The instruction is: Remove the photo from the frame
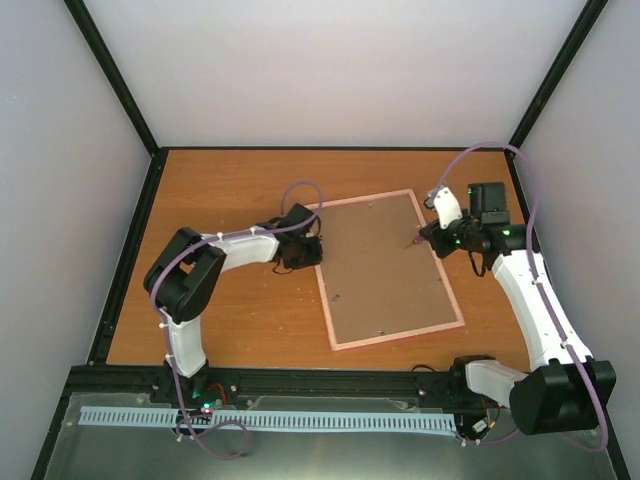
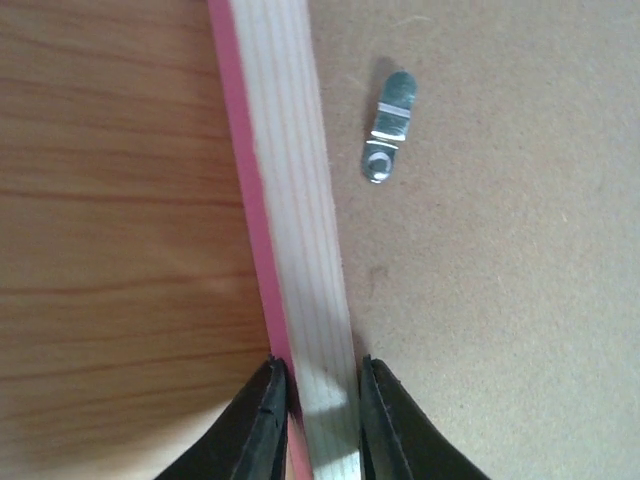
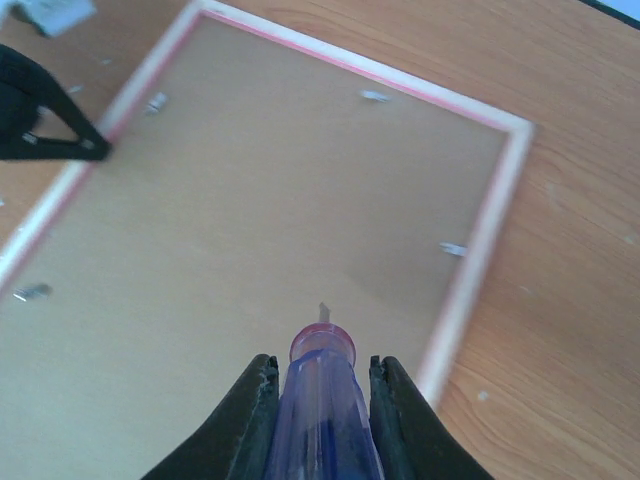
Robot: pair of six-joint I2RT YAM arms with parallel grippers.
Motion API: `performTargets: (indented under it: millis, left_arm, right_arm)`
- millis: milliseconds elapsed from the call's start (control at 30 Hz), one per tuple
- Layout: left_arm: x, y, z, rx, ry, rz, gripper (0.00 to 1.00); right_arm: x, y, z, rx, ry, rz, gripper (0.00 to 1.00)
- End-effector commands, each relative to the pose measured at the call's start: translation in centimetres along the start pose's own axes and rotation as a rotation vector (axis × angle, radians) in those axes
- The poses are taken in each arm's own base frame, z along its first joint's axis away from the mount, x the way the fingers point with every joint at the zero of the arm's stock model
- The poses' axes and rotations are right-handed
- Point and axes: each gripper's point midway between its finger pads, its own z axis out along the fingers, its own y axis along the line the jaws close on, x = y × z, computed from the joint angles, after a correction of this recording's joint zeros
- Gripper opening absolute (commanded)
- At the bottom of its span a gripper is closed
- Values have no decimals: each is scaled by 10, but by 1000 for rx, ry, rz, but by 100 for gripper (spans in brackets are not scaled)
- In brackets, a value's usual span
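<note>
The frame (image 1: 390,270) lies face down on the table, its brown backing board up and the pink border around it. The photo is hidden under the board. My left gripper (image 1: 316,250) is shut on the frame's left rail (image 2: 295,200), one finger on the pink outer edge and one on the inner edge. My right gripper (image 1: 425,235) hovers over the frame's far right part, shut on a screwdriver (image 3: 322,400) with a clear blue handle and a red collar. Its metal tip points down at the backing board (image 3: 250,200).
Small metal turn clips hold the board: one (image 2: 390,125) beside my left fingers, others along the rails (image 3: 453,249) (image 3: 375,96). Wooden table (image 1: 230,190) is bounded by black edge rails and white walls. A purple cable loops above each arm.
</note>
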Motion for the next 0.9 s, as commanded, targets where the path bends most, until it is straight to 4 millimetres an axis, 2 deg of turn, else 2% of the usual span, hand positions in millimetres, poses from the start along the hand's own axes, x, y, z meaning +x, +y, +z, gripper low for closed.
performTargets:
  millis: [0,100,200,267,300,367,467,567,633,767,867]
  left_arm:
    - [6,64,-12,-99,129,94,1]
    - [-25,83,-21,-168,72,115,4]
    - [-54,79,-38,-216,-18,148,27]
    - [-61,69,-53,-197,-53,136,42]
    - [-60,64,-61,-187,-70,132,44]
    - [-48,59,-74,-182,-83,119,46]
    - [-13,61,-82,-190,-62,104,47]
    - [23,72,-85,-208,-26,68,47]
    - [40,85,-88,-233,-23,42,48]
    - [65,97,-89,-189,-34,11,47]
    - [75,97,-92,-123,-52,0,46]
  right_arm:
    - [6,-20,-15,13,-10,0,3]
    - [14,-23,-17,-26,-10,14,3]
    - [13,0,-22,-154,-42,-31,3]
    - [13,10,-25,-198,-59,-51,3]
    - [14,16,-26,-218,-66,-64,3]
    - [16,28,-30,-266,-84,-93,3]
    - [17,45,-36,-338,-116,-119,3]
    - [19,64,-35,-420,-115,-144,3]
    - [20,79,-33,-478,-100,-172,3]
    - [23,114,-23,-562,-52,-262,3]
    - [27,138,-17,-614,-18,-323,3]
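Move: The left gripper still pinches the frame's left rail. The lower-left clip lies about 10 cm back and 4 to its right, level with it; the upper-left clip is some 5 cm ahead and 2 right. From the right hand, which holds the screwdriver, the clip on the near rail lies roughly 15 cm back, 11 left and 20 below, and the lower right-rail clip 6 cm right, 1 back. Keep the left pinch and drag the frame left about 9 cm, easing forward; then open the fingers, lift some 5 cm, travel back and slightly left, and lower them open over the same rail beside the lower-left clip. Let the right hand dip right first, then bring the held screwdriver back and left over the frame's near half, turning some 30 degrees counter-clockwise and staying high. ##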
